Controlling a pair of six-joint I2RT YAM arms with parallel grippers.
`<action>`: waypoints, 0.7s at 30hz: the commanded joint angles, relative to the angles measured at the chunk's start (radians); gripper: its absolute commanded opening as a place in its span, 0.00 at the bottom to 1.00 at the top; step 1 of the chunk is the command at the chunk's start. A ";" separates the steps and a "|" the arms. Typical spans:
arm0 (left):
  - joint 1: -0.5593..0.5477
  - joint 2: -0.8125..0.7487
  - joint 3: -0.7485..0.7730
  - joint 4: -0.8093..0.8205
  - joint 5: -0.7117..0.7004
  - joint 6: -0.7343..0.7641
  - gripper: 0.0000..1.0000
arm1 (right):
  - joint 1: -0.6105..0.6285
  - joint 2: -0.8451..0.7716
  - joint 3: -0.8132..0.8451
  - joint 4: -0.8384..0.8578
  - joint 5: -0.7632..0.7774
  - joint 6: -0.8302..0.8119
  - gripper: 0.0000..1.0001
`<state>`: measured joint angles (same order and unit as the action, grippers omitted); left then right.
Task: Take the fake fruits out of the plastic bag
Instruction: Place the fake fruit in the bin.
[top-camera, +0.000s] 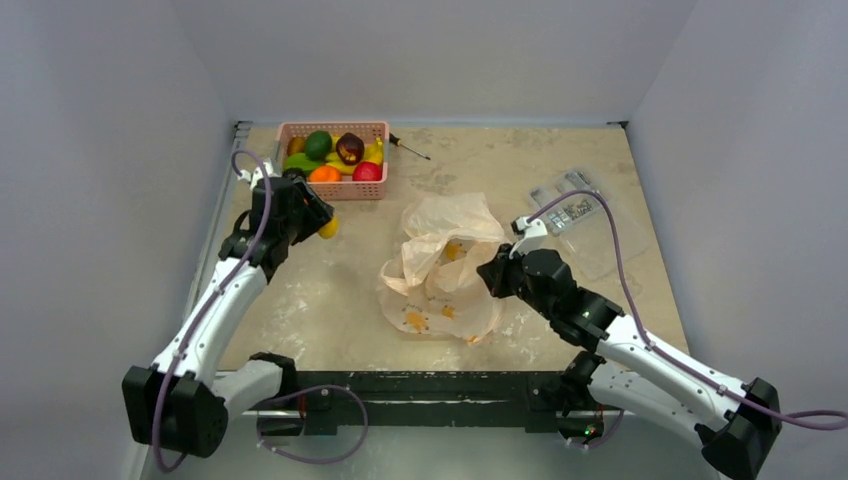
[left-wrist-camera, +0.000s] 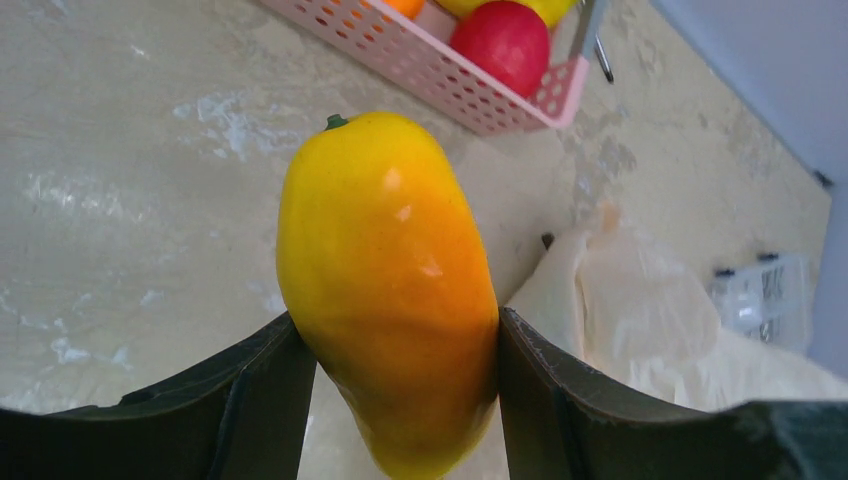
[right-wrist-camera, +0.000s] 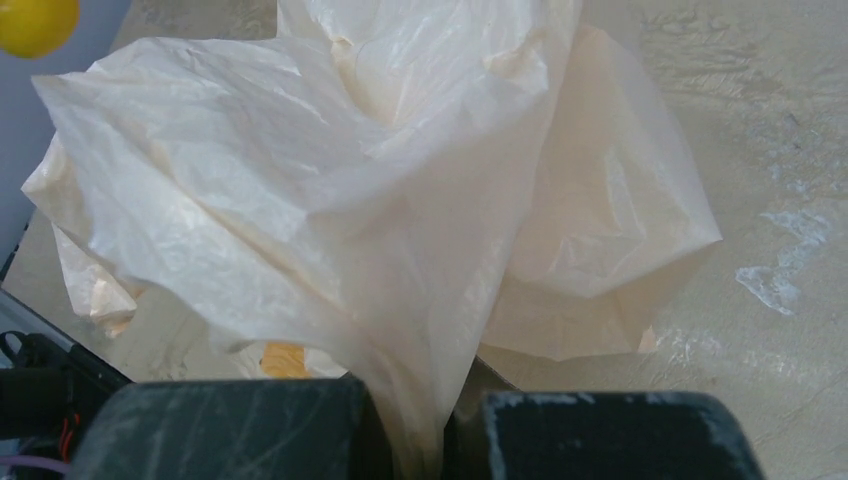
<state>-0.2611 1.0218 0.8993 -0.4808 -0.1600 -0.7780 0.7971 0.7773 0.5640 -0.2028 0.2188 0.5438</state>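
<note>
My left gripper (top-camera: 318, 224) is shut on a yellow-orange mango-shaped fake fruit (left-wrist-camera: 385, 290), held above the table just in front of the pink basket (top-camera: 345, 190). The fruit sits between both fingers (left-wrist-camera: 250, 400), stem end pointing away. The crumpled peach-beige plastic bag (top-camera: 445, 265) lies mid-table. My right gripper (top-camera: 490, 272) is shut on a bunched fold of the bag (right-wrist-camera: 330, 180) at its right side. The bag's inside is partly in view; only orange printed marks show. A yellow banana bunch (top-camera: 372, 152), a maroon fruit (top-camera: 350, 147) and a green fruit (top-camera: 318, 144) lie in the basket.
The basket also holds an orange ball (top-camera: 324, 174) and a red apple (top-camera: 367, 171). A screwdriver (top-camera: 410, 147) lies right of the basket. A flat clear packet of small parts (top-camera: 575, 210) lies at the right. Grey walls enclose the table on three sides.
</note>
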 joint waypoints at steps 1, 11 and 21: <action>0.147 0.140 0.041 0.210 0.114 -0.074 0.00 | -0.004 0.000 -0.016 0.066 0.026 -0.021 0.00; 0.240 0.614 0.480 0.045 0.023 -0.146 0.00 | -0.003 -0.004 -0.040 0.139 0.010 -0.068 0.00; 0.261 0.908 0.800 -0.102 0.003 -0.253 0.00 | -0.004 -0.037 -0.061 0.137 0.050 -0.074 0.00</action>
<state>-0.0074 1.8828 1.6169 -0.5037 -0.1379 -0.9649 0.7971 0.7452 0.5144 -0.1062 0.2379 0.4885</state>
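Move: The left gripper already holds the fake mango. The bin's middle lies about 30 cm ahead of this hand, some 3 cm left and 16 cm below. In it the orange is about 25 cm ahead and 3 cm left, the red apple 26 cm ahead and 6 cm right. The plastic bag lies level with the hand, about 24 cm to its right. From the right hand the bin is roughly 39 cm ahead and 34 cm left. Carry the fake mango forward about 20 cm and some 7 cm left to the near side of the bin, left of its middle, sinking slightly in the first half. Turn the left wrist about 20 degrees counter-clockwise on the way, and keep the fingers around the mango. Leave the right gripper pinching the bag's edge, nearly in place. ##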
